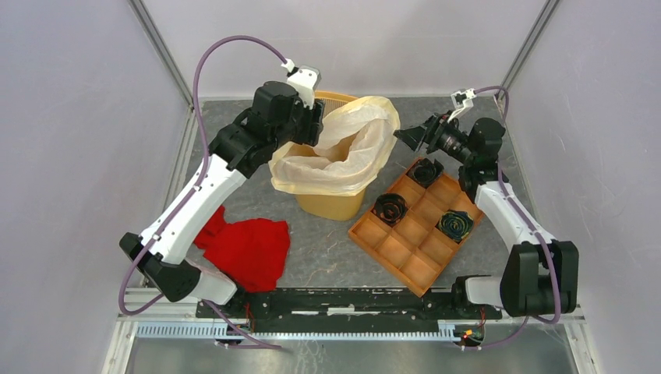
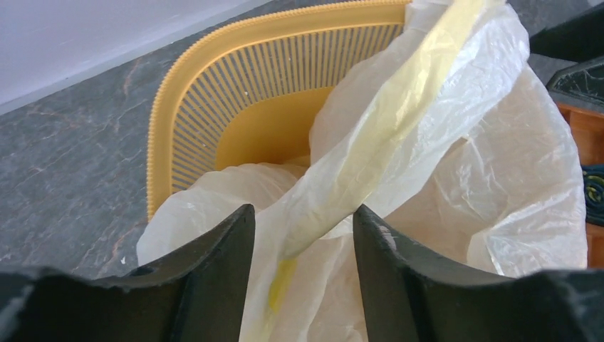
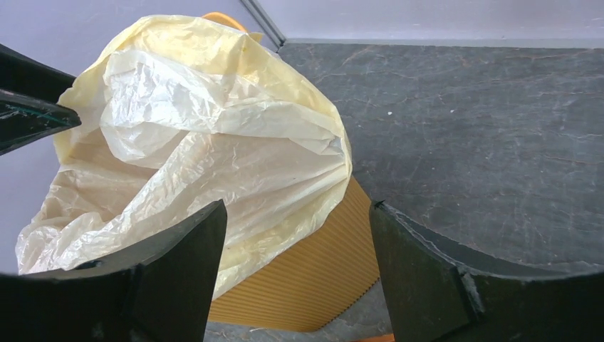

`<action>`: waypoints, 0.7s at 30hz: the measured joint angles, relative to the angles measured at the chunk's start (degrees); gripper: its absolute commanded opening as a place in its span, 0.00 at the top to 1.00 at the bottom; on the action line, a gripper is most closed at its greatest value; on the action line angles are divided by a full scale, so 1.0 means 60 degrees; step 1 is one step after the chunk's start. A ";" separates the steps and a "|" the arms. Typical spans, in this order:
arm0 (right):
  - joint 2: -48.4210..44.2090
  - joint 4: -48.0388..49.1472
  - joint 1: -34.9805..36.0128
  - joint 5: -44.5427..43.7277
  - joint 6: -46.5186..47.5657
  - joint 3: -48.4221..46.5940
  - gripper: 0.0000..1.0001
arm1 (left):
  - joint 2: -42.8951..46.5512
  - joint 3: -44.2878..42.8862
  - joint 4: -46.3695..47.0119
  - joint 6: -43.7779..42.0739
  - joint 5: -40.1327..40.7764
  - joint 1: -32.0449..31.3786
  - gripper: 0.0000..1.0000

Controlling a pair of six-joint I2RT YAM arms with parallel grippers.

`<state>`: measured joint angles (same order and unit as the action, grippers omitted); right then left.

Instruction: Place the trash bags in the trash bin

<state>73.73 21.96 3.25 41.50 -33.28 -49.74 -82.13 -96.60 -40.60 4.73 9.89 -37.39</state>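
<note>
The orange-yellow trash bin (image 1: 331, 204) stands upright at the table's middle. The cream-white trash bag (image 1: 343, 156) is draped over its rim, with its mouth gaping and its far side bunched up high. My left gripper (image 1: 318, 128) hovers at the bin's far left corner. In the left wrist view its jaws (image 2: 303, 221) stand apart around a raised fold of the bag (image 2: 399, 114), with a gap on the fold's right; the slitted bin wall (image 2: 271, 78) shows behind. My right gripper (image 1: 407, 139) is open at the bag's right edge. Its view shows the bag (image 3: 214, 142) and bin side (image 3: 313, 271) ahead.
A red cloth (image 1: 249, 249) lies at the near left beside the left arm. An orange-brown compartment tray (image 1: 413, 249) sits right of the bin under the right arm, with dark coiled items (image 1: 390, 208) in three of its cells. Walls close in the back and sides.
</note>
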 measured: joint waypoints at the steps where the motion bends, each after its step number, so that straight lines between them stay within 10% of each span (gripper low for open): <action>1: 0.0120 0.0182 0.0000 0.0044 -0.0120 0.0000 0.22 | 0.0000 -0.0007 0.0000 -0.0007 0.0146 0.0004 0.51; 11: 0.1122 0.0878 0.0029 0.0080 -0.0608 -0.0208 0.32 | -0.0546 -0.0809 0.0073 -0.0029 0.1166 0.0004 0.72; 21: 0.1942 0.1774 0.0259 -0.0025 -0.1282 -0.0758 0.96 | -0.2193 -0.2390 -0.0182 0.0160 0.1206 0.0703 0.81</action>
<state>85.38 32.60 4.80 41.34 -40.97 -54.28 -95.29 -110.93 -41.69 5.69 17.12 -33.17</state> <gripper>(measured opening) 0.161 0.221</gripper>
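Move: The left hand has the bag's far-left rim practically between its open fingertips, about 1 cm ahead and 1 cm below. The trash bin's middle is some 2 cm back, 4 cm right and 20 cm down. From the right hand the bag's right rim is roughly 3 cm ahead, 2 cm left and 1 cm below; the bin's middle is about 5 cm back, 20 cm left and 14 cm down, and the tray 15 cm back, 5 cm right and 27 cm below. Both hands pinch the bag's rim: the left shuts on the far-left edge while carrying it about 7 cm forward over the bin's back rim, turning some 10 degrees counter-clockwise. The right eases about 4 cm forward and a little left to the right-hand edge, dipping slightly first, and closes on it mostly at the end. ##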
